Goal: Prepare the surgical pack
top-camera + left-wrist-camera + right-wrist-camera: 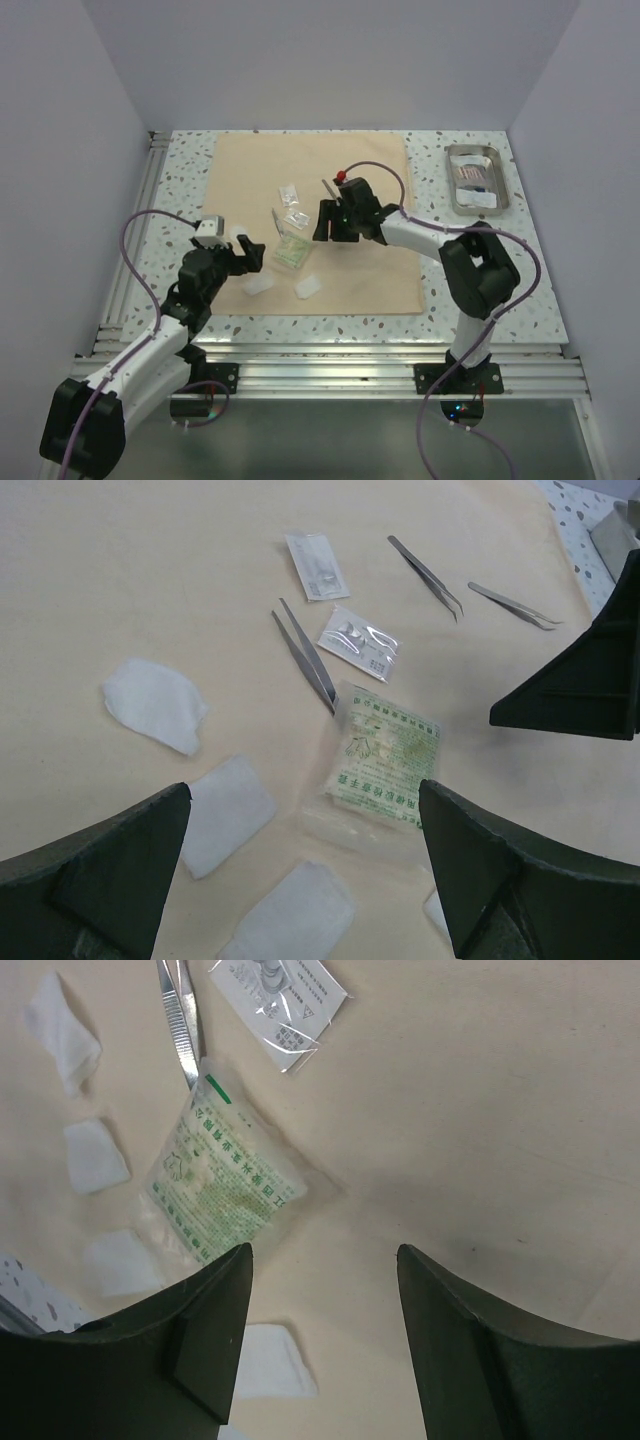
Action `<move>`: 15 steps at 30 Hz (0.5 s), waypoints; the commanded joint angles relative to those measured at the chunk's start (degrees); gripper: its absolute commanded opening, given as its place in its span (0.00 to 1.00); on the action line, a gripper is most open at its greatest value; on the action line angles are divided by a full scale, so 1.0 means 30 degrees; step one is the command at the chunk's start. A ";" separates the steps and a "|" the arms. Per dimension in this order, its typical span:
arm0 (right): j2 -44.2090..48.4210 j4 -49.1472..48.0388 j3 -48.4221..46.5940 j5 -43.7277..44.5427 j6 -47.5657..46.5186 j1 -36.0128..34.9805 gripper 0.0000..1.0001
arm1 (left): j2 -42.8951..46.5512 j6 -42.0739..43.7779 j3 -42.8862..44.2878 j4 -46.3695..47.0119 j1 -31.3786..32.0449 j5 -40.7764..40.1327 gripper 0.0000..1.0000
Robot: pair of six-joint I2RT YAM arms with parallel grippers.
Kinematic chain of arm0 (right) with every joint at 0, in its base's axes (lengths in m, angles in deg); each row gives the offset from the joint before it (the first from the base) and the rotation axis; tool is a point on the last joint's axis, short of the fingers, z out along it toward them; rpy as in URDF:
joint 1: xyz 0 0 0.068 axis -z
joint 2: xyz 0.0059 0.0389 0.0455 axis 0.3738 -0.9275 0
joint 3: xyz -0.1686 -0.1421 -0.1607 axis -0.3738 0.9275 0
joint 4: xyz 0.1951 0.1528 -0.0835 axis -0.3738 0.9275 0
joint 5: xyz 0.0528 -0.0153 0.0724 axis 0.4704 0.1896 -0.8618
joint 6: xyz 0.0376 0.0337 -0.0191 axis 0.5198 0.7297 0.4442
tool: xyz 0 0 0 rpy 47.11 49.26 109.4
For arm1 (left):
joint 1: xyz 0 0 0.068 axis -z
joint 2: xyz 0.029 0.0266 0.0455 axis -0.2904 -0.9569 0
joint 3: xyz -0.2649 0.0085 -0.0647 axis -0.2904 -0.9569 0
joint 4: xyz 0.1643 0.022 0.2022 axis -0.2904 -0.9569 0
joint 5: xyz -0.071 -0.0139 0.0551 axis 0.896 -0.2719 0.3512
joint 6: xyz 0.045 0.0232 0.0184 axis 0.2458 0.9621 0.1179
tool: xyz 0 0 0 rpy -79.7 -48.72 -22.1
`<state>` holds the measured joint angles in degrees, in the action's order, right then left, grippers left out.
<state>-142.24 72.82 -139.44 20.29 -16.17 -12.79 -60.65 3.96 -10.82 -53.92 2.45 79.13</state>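
A large tan cloth [370,260] lies flat on the table. On it are a green-printed sachet [291,251], two clear sachets [290,195] [297,218], thin metal tweezers [278,221] and several white gauze pads [308,286]. A small steel tray [476,203] stands off the cloth at the back right. My left gripper [240,258] is open and empty over the cloth's left edge; its view shows the green sachet [385,755] between its fingers [100,880]. My right gripper [327,224] is open and empty above bare cloth, just right of the green sachet [218,1182].
The tray holds a few small packets [474,178]. More tweezers [427,575] [512,603] lie on the cloth to the right of the clear sachets. Grey walls close in the table on three sides. A metal rail [330,345] runs along the near edge.
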 commanded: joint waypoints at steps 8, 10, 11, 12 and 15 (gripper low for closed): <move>-0.1907 -0.2793 -0.0307 0.0391 0.2418 -0.1514 0.61 | 0.0163 -0.0120 0.0615 0.0591 0.0236 0.0159 1.00; -0.2172 -0.2793 -0.0454 0.0391 0.2477 -0.1603 0.61 | 0.0076 -0.0208 0.0673 0.0474 0.0236 0.0013 1.00; -0.2376 -0.2763 -0.0542 0.0507 0.2564 -0.1690 0.60 | 0.0075 -0.0208 0.0703 0.0386 0.0236 -0.0017 1.00; -0.2465 -0.2821 -0.0543 0.0567 0.2623 -0.1749 0.60 | 0.0017 -0.0208 0.0761 0.0327 0.0236 -0.0046 1.00; -0.2758 -0.3027 -0.0601 0.0830 0.2711 -0.1808 0.59 | 0.0046 -0.0208 0.0762 0.0298 0.0236 -0.0047 1.00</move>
<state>-149.41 66.11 -139.37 20.75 -9.37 -18.06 -60.89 3.83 -10.80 -53.98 2.78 79.37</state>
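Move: The green-printed gauze pack lies about 9 cm to the right hand's left, some 2 cm back and 7 cm below. On the same level, the foil packet is 8 cm ahead and 7 cm left of that hand, the near tweezers 6 cm ahead and 13 cm left, and the near white pad 12 cm back and 4 cm left. From the left hand the gauze pack is roughly 6 cm ahead, 9 cm right and 12 cm below. Leftward and down, slowing as it comes, the right hand sweeps about 4.5 cm to its left while sinking some 4 cm and drawing back nearly 2 cm, towards the near right edge of the green-printed gauze pack. The wrist tips only about 5 degrees; the fingers stay open with nothing between them. ##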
